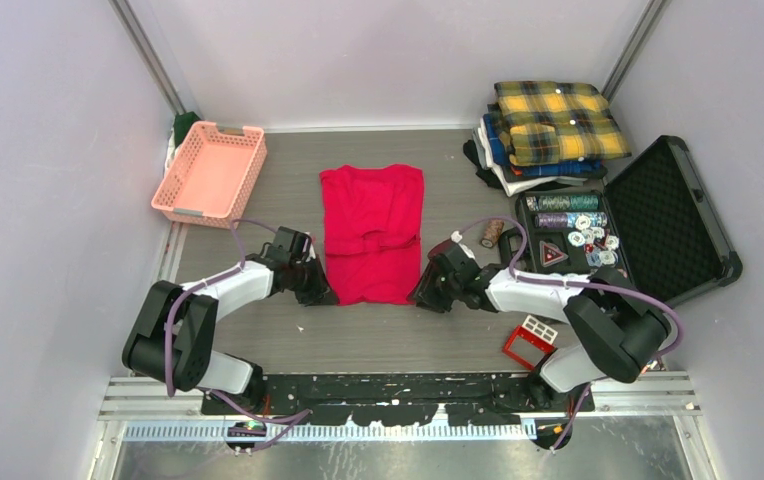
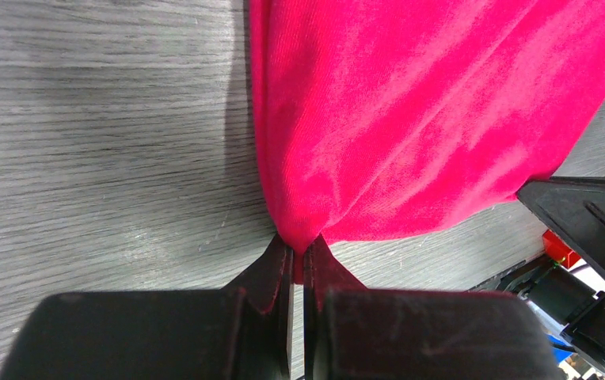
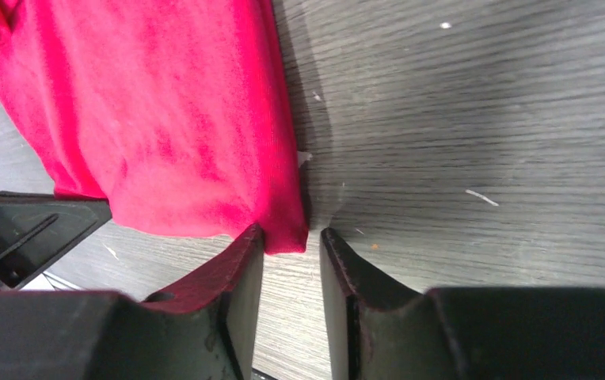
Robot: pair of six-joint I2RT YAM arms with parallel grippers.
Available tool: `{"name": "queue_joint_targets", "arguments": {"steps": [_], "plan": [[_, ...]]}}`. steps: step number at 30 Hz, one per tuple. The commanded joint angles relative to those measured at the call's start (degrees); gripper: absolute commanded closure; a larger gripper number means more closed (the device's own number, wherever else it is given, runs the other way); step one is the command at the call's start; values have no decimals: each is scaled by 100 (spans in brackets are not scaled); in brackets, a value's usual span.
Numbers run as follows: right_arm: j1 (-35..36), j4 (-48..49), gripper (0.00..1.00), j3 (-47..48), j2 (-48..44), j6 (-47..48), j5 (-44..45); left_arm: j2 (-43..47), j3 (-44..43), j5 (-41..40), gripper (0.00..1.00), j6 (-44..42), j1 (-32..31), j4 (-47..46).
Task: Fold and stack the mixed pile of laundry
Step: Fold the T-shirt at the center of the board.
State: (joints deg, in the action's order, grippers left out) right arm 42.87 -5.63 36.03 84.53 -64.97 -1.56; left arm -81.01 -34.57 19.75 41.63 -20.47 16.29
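The plain red T-shirt (image 1: 371, 235) lies flat in the middle of the table, sleeves folded in. My left gripper (image 1: 320, 293) is at its near left corner and is shut on that corner (image 2: 299, 253), the red cloth (image 2: 410, 119) pinched between the tips. At the near right corner, my right gripper (image 1: 424, 293) stands open; the corner of the T-shirt (image 3: 149, 119) lies in the gap (image 3: 291, 237) by the left fingertip, not pinched. The yellow-and-black plaid shirt (image 1: 558, 122) lies folded on top of a stack at the back right.
A pink lattice basket (image 1: 208, 175) stands at the back left. Folded dark and blue garments (image 1: 503, 165) lie under the plaid shirt. An open black case (image 1: 658, 215) with poker chips sits at the right, and a small red frame (image 1: 528, 342) lies near my right arm.
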Motion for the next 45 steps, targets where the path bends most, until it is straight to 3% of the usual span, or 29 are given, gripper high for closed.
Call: {"name": "queue_joint_targets", "arguments": {"steps": [1, 10, 13, 14, 19, 24, 27, 30, 37, 45], "plan": [[59, -292, 66, -272, 253, -85, 386, -92, -63, -24, 100, -5, -1, -49], [55, 23, 79, -258, 670, -45, 448, -172, -21, -47, 100, -27, -1, -96], [60, -69, 97, -218, 661, 42, 451, -184, -28, 23, 100, -25, -2, -97], [55, -251, 99, -128, 634, 116, 486, -163, -52, 55, 100, -19, -1, -67], [63, -2063, 99, 1195, 396, 1087, 1146, 77, -673, 101, 100, -90, -1, 485], [60, -3286, 99, 2500, 17, 1609, 1631, 566, -1648, -321, 100, -193, -1, 1429], [68, -3586, 99, 2351, -44, 1523, 1501, 874, -1626, -535, 100, -233, 0, 1837], [159, -3569, 99, 1842, -117, 1292, 1232, 1061, -1103, -237, 100, -115, -1, 1809], [1052, -4141, 99, 1550, -419, 819, 1202, 2130, 252, 190, 100, 278, -18, 1913], [1477, -4665, 99, 1828, -537, 542, 1447, 2851, 255, 260, 100, 431, -98, 2496]]}}
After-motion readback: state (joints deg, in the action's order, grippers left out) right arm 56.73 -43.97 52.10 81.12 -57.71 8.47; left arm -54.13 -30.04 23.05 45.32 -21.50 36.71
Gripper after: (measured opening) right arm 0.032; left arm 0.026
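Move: The left gripper still pinches the T-shirt's near left corner. The near right corner lies between the right gripper's part-open fingers, about 1 cm ahead and 1 cm left at hand height; from the left hand it is some 17 cm right and level. The shirt's rumpled middle is roughly 13 cm ahead and 9 cm left of the right hand. From that hand the brown spool stands about 14 cm ahead and 15 cm right, the red toy frame 8 cm back and 22 cm right. Ease the right gripper about 1 cm forward and left over the T-shirt's near right corner and shut its fingers on it, the left keeping its corner. Then flick both hands up and slightly forward, the right some 8 cm up, the left 10 cm, and pull them back about 12 cm towards the base while sinking partway, the right hand tilting and turning counter-clockwise. ##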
